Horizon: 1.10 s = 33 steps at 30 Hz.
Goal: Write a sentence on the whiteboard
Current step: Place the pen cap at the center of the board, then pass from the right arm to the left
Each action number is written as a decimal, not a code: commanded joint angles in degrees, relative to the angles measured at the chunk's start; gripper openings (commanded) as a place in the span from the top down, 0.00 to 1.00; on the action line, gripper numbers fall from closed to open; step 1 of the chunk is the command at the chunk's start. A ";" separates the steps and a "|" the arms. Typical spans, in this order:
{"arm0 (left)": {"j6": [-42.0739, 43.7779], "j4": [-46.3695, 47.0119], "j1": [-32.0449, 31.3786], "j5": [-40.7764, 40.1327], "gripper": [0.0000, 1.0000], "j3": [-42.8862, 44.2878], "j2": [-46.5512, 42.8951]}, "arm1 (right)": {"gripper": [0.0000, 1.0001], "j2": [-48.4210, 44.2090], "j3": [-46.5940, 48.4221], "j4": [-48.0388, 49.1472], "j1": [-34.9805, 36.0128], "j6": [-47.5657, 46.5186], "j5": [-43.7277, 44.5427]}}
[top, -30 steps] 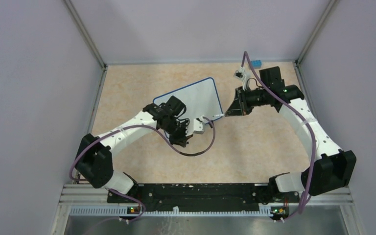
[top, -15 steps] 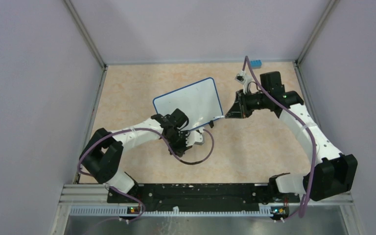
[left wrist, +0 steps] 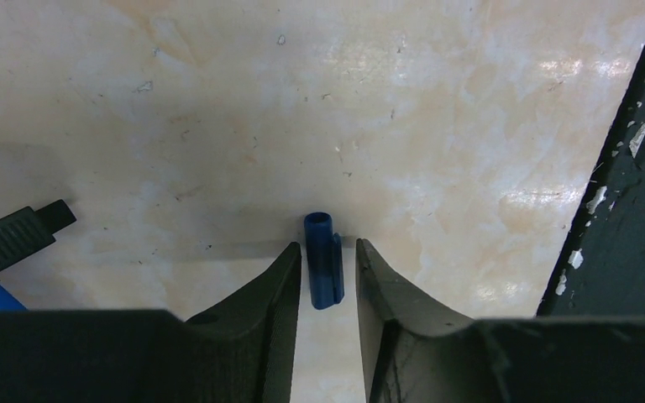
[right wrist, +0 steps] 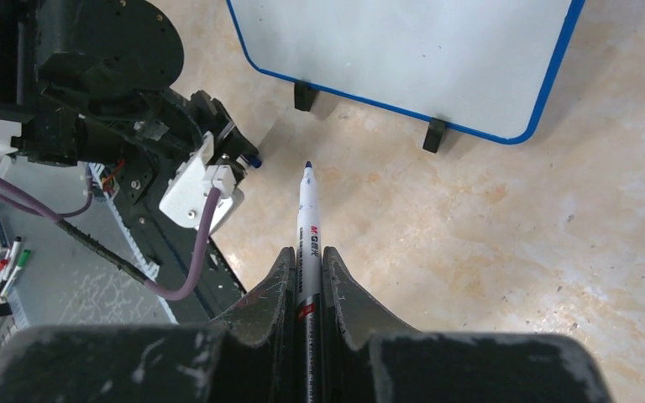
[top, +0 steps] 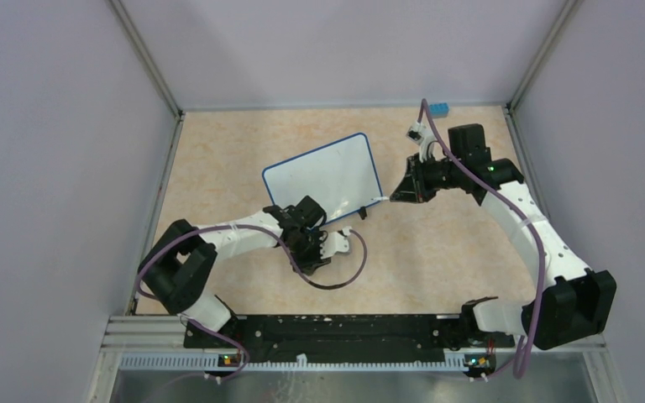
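The whiteboard (top: 323,176) stands tilted at mid-table, white with a thin blue frame; its face (right wrist: 403,50) is blank and no sentence shows on it. My right gripper (top: 399,191) (right wrist: 306,256) is shut on a white marker (right wrist: 307,218) whose uncapped blue tip points toward the board's lower edge, a short way off it. My left gripper (top: 312,254) (left wrist: 327,248) is low over the table in front of the board, open. A small blue cap (left wrist: 322,260) lies on the table between its fingertips, with a gap on each side.
A blue block (top: 441,108) sits at the back right corner. The black base rail (top: 336,327) runs along the near edge and shows close on the right of the left wrist view (left wrist: 630,210). One black foot of the board (left wrist: 8,239) is at that view's left.
My left arm drew back from the marker tip toward the near side and lowered to the table. Its jaws opened off the blue cap. The right arm shifted only slightly.
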 commanded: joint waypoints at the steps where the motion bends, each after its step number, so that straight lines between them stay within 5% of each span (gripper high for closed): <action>1: -1.02 3.00 -0.29 -0.95 0.62 -1.98 -1.08 | 1.00 -0.78 1.38 1.24 -0.19 -1.18 1.82; 13: -2.56 -11.39 0.88 7.65 0.14 7.76 -15.66 | 1.00 -0.90 2.83 0.93 -0.15 -2.94 -4.70; 17: -0.34 -20.41 14.19 21.17 0.03 17.45 -16.31 | 1.00 -1.31 3.66 0.75 -0.16 -4.96 -6.63; 21: 1.84 -18.79 24.37 24.24 0.01 20.21 -23.10 | 1.00 -0.90 3.95 1.68 -0.18 -4.73 -8.72; 27: -9.42 -15.73 25.00 17.53 0.01 23.62 -29.41 | 1.00 -1.98 1.68 5.57 0.04 -1.87 -11.40; 33: -12.37 -13.68 25.47 23.76 0.01 23.44 -30.82 | 1.00 0.29 3.48 4.04 7.93 -2.08 -10.19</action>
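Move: The pen cap is between the left hand's barely parted fingertips, roughly 1 cm below the hand point, almost at table height. From that hand the whiteboard's centre lies about 22 cm ahead and 4 cm right, its near black clip 10 cm ahead and 2 cm right, its far clip 15 cm ahead and 13 cm right. From the pen-holding right hand, the cap is roughly 9 cm back, 20 cm left and 22 cm below. Letting go of the pen cap, the left fingers spread wide around it before the hand lifts off, rising some 27 cm with a slight forward and leftward shift while the fingers swing about 40 degrees, from steeply down to pointing more to the right. The right hand keeps its grip on the pen, drifting 3 cm left and as much up. ##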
